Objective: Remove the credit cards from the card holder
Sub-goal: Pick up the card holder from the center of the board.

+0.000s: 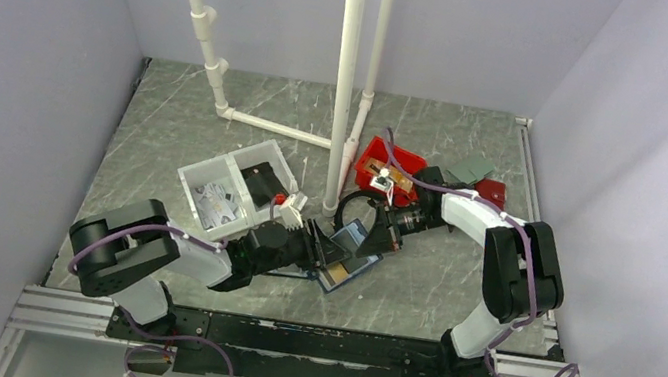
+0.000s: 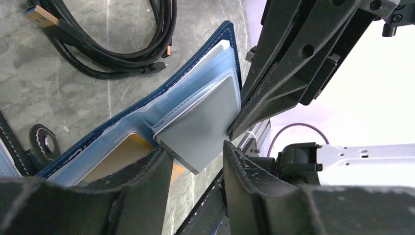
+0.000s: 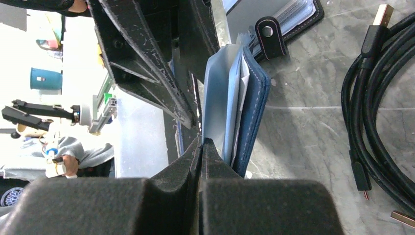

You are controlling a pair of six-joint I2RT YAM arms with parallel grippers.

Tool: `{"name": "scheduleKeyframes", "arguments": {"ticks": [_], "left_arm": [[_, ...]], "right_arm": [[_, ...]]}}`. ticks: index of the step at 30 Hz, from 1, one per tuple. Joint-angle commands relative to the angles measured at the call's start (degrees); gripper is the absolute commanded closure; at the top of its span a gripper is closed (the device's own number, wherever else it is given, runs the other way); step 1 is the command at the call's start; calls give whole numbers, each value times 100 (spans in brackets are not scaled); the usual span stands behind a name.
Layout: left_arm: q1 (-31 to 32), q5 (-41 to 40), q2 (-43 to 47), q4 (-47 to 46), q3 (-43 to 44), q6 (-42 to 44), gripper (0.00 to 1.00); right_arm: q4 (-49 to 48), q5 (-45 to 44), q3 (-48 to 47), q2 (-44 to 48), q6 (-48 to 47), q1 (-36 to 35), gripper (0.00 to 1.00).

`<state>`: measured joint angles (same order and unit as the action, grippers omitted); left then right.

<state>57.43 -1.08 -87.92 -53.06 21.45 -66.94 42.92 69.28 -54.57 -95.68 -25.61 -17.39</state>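
The navy-blue card holder [image 2: 147, 100] is held open above the table, its light-blue sleeves lifted. A grey credit card [image 2: 200, 127] sticks halfway out of one sleeve, and a gold-orange card [image 2: 122, 154] sits in the sleeve beside it. My left gripper [image 2: 195, 156] is open, with the grey card's free corner between its fingers. My right gripper [image 3: 201, 142] is shut on the thin edge of a light-blue sleeve, holding the card holder [image 3: 252, 98] up off the table. From above, both grippers [image 1: 319, 247] [image 1: 365, 237] meet over the card holder [image 1: 348, 264] at mid-table.
Coiled black cables [image 2: 112, 49] [image 3: 381, 98] lie just beyond the holder. A black-edged folio with a snap tab [image 3: 268, 34] lies near it. A white divided bin [image 1: 228, 192], a red tray [image 1: 395, 163] and white pipe posts [image 1: 345, 79] stand behind.
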Motion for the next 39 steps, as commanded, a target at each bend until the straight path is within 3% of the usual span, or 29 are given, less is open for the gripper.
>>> {"name": "scheduleKeyframes", "arguments": {"ticks": [1, 7, 14, 16, 29, 39], "left_arm": [[23, -156, -89, -745, -64, 46, 58], [23, -41, -203, -1267, -142, 48, 70], [23, 55, -187, -1267, -89, 211, 100], [18, 135, -134, -1269, -120, 324, 100], [-160, 946, 685, 397, -38, 1773, 100], [-311, 2192, 892, 1855, 549, 3141, 100]], "right_arm": [[97, 504, -81, -32, -146, 16, 100], [-245, 71, 10, -141, 231, 0, 100], [-231, -245, -54, -309, 246, -97, 100], [-111, -272, -113, -300, 110, -98, 98], [1127, -353, -517, 549, -1719, -98, 51], [206, -1257, 252, 1789, -2154, -428, 20]]}}
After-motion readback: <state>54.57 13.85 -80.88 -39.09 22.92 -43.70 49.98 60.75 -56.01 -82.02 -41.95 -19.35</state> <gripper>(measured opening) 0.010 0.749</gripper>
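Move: The left hand's half-open fingers straddle the near flap of the open blue card holder, whose middle is level with them, about 2 cm to their right and 2 cm lower. From the right hand, which already pinches the flap, that middle lies some 2 cm left, 1 cm back and 2 cm below. The coiled cable lies about 7 cm ahead of the left hand, 3 cm right and 5 cm lower; the black card holder lies 9 cm left, 1 cm back and 5 cm lower. The left hand sinks about 1 cm and closes fully, pinching the blue card holder's grey pocket flap, while the right hand, still gripping, lowers it some 2 cm. The right fingers then open wide and let go, that hand rising roughly 5 cm off the card holder with a wrist roll of about 25 degrees, as the left keeps its pinch, draws back towards the base by nearly 3 cm, drifts about 1 cm left and turns clockwise, tilting as it goes. ##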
